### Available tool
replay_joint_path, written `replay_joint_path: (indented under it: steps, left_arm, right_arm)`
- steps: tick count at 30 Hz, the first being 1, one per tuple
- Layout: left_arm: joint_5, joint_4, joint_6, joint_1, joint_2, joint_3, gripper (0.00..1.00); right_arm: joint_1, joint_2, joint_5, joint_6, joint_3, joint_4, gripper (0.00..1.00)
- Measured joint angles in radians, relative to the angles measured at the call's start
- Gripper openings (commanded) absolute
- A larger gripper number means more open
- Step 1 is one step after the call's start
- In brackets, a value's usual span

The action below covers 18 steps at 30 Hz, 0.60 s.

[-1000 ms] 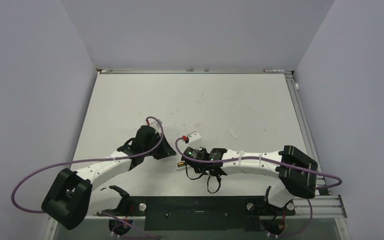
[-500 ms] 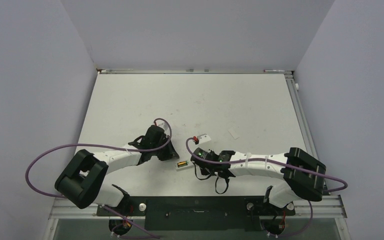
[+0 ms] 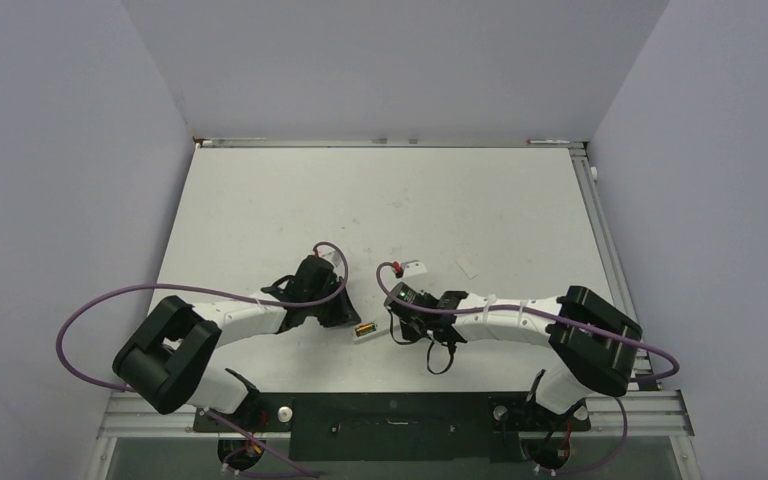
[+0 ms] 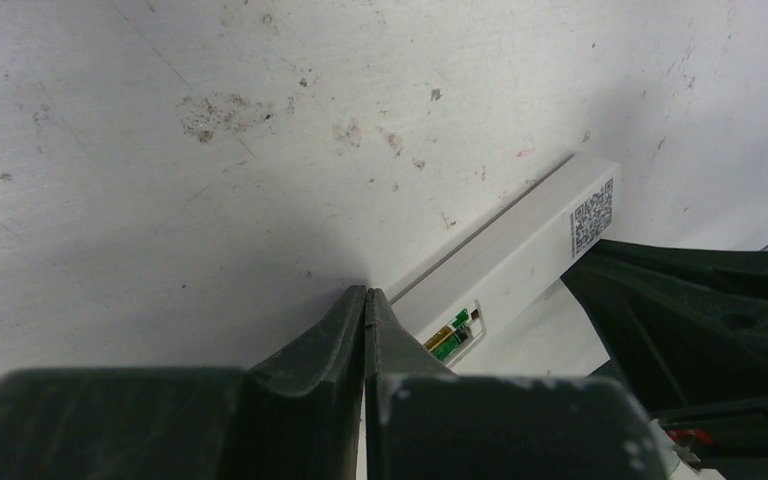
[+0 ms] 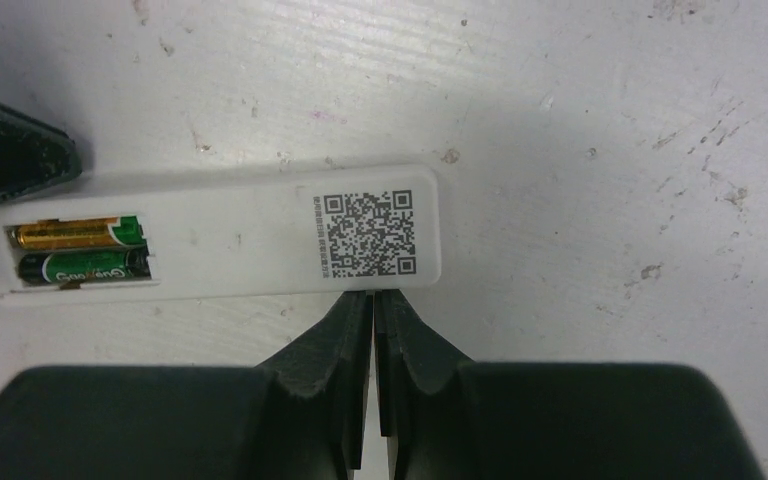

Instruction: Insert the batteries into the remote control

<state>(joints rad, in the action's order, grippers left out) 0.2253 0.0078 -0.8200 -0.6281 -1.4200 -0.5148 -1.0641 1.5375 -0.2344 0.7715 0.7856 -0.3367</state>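
Observation:
The remote control point(image 5: 230, 240) lies back up on the table, a white bar with a QR code. Its open bay holds both batteries side by side, the copper-gold one point(image 5: 65, 233) above the blackish one point(image 5: 80, 268). My right gripper point(image 5: 373, 297) is slightly open and empty, its tips touching the remote's long edge below the QR code. My left gripper point(image 4: 365, 295) is shut and empty, its tips at the remote's point(image 4: 520, 235) other long edge near the battery end. From above, the remote point(image 3: 365, 329) lies between the left gripper point(image 3: 343, 313) and the right gripper point(image 3: 393, 320).
A small flat white piece point(image 3: 468, 266) lies on the table behind the right arm. A white block with a red mark point(image 3: 407, 268) rides on the right wrist cable. The right gripper's dark body point(image 4: 700, 320) fills the left wrist view's lower right.
My left gripper has moved right, up to the remote's left side. My right wrist has shifted a little away from the near edge, staying at the remote. The remote has barely moved.

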Motion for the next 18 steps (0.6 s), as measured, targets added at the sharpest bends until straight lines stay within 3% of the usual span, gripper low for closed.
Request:
replay_joint_path:
  steps: [18]
  left_arm:
    - [0.024,0.027,-0.019,-0.07,0.017,0.029,0.0]
  right_arm:
    - [0.072,0.124,0.043,-0.071,0.156,0.021,0.09]
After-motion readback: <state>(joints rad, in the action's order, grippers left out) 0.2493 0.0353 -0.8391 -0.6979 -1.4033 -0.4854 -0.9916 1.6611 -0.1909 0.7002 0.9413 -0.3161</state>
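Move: The remote control lies almost crosswise between the hands, its battery end to the left. Its middle is about 5 cm right of the left hand and 1 cm nearer the base, and some 5 cm left of the right hand and 1 cm ahead, both about 1 cm below the fingertips. The two batteries sit in their bay 2 cm back and 2 cm right of the left hand; the loose white cover is roughly 14 cm ahead and 12 cm right of the right hand. With its nearly shut fingertips at the near long edge by the QR-code end, the right hand pushes that end of the remote forward and left, travelling about 5 cm and rising some 1 cm. The left hand, fingers still shut against the far long edge beside the batteries, draws back and right about 3 cm at table level, so the two work as a couple on opposite edges, neither gripper opening or closing and both wrists almost unturned. ##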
